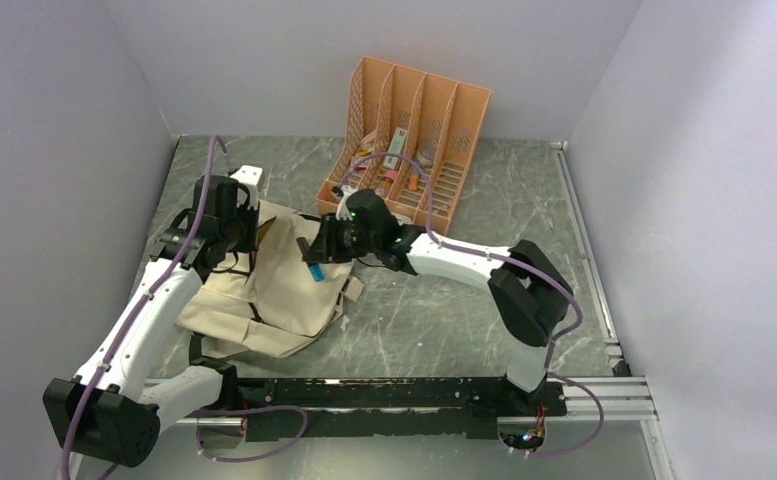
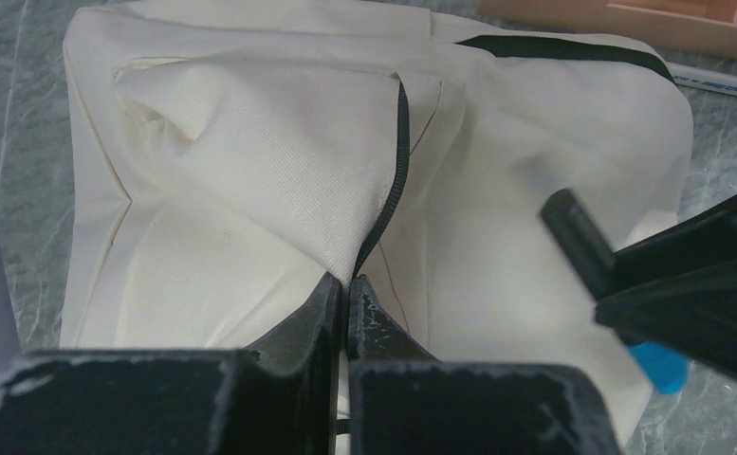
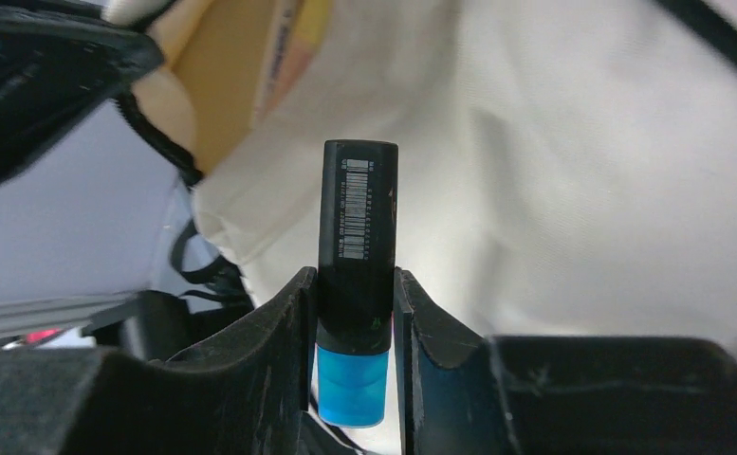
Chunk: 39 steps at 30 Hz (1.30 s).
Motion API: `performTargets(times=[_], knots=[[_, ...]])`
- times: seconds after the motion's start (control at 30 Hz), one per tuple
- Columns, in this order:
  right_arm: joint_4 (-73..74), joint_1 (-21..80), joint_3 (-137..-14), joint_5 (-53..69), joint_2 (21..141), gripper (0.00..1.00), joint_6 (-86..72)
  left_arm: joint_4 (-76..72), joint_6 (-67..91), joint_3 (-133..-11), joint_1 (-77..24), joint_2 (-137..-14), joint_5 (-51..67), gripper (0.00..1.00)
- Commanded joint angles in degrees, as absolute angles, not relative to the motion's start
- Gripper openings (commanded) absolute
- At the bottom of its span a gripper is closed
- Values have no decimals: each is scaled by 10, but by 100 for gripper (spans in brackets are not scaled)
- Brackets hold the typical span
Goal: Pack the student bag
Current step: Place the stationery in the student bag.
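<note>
The student bag (image 1: pixel 284 290) lies flat on the table's left half, cream fabric with a dark zipper (image 2: pixel 397 152). My left gripper (image 1: pixel 236 232) is shut on the bag's fabric at the zipper edge (image 2: pixel 349 284) and holds that edge lifted. My right gripper (image 1: pixel 316 250) hovers over the bag's upper middle, shut on a black highlighter with a blue cap (image 3: pixel 357 275). The highlighter's barcoded end points toward the bag's opening (image 3: pixel 222 85), where a tan and yellow interior shows. From the left wrist view the right gripper's fingers (image 2: pixel 687 275) and the blue cap (image 2: pixel 658 365) appear at right.
An orange plastic file organizer (image 1: pixel 409 135) with several stationery items stands behind the bag at the back centre. A white pen (image 2: pixel 725 85) lies on the table beside it. Grey walls enclose the table on three sides. A metal rail (image 1: pixel 584 240) runs along the right edge.
</note>
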State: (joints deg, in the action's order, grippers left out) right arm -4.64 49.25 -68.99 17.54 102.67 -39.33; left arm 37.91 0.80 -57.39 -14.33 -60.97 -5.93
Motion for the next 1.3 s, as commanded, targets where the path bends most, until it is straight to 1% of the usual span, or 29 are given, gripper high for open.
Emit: performTargets(times=[0.0,0.2,0.43,0.73,1.0,1.13,1.17,1.27], knots=[[-108,509,-746,214,1065,2,-465,339,7,-594,-154,-592,-18,5],[-166,516,-780,212,1133,1,-535,339,11,-594,-155,-593,-7,5],[-224,519,-834,242,1209,1,-601,350,11,-597,-157,-593,-14,5],[-298,525,-893,232,1270,2,-679,362,17,-589,-158,-587,-13,5],[-330,540,-949,162,1337,3,-673,376,19,-590,-159,-575,-27,5],[-347,558,-994,134,1371,3,-637,379,22,-587,-159,-573,-23,5],[-346,563,-1008,131,1377,6,-621,380,23,-586,-159,-572,-23,5],[-336,579,-1026,132,1384,20,-570,383,20,-585,-159,-570,-31,5]])
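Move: The right hand already holds the black marker with the blue end; the bag's opening lies about 16 cm to its left, 3 cm ahead and 3 cm lower. The left fingers, pinching the opening's edge, are some 18 cm left of the right hand and 2 cm ahead, level in height; the organizer stands about 24 cm to its right and 24 cm ahead, 8 cm lower. From the left hand the opening is roughly 3 cm ahead, 2 cm right and 3 cm lower. The right hand carries the marker some 17 cm left into the bag's opening, which the left keeps pinched. ##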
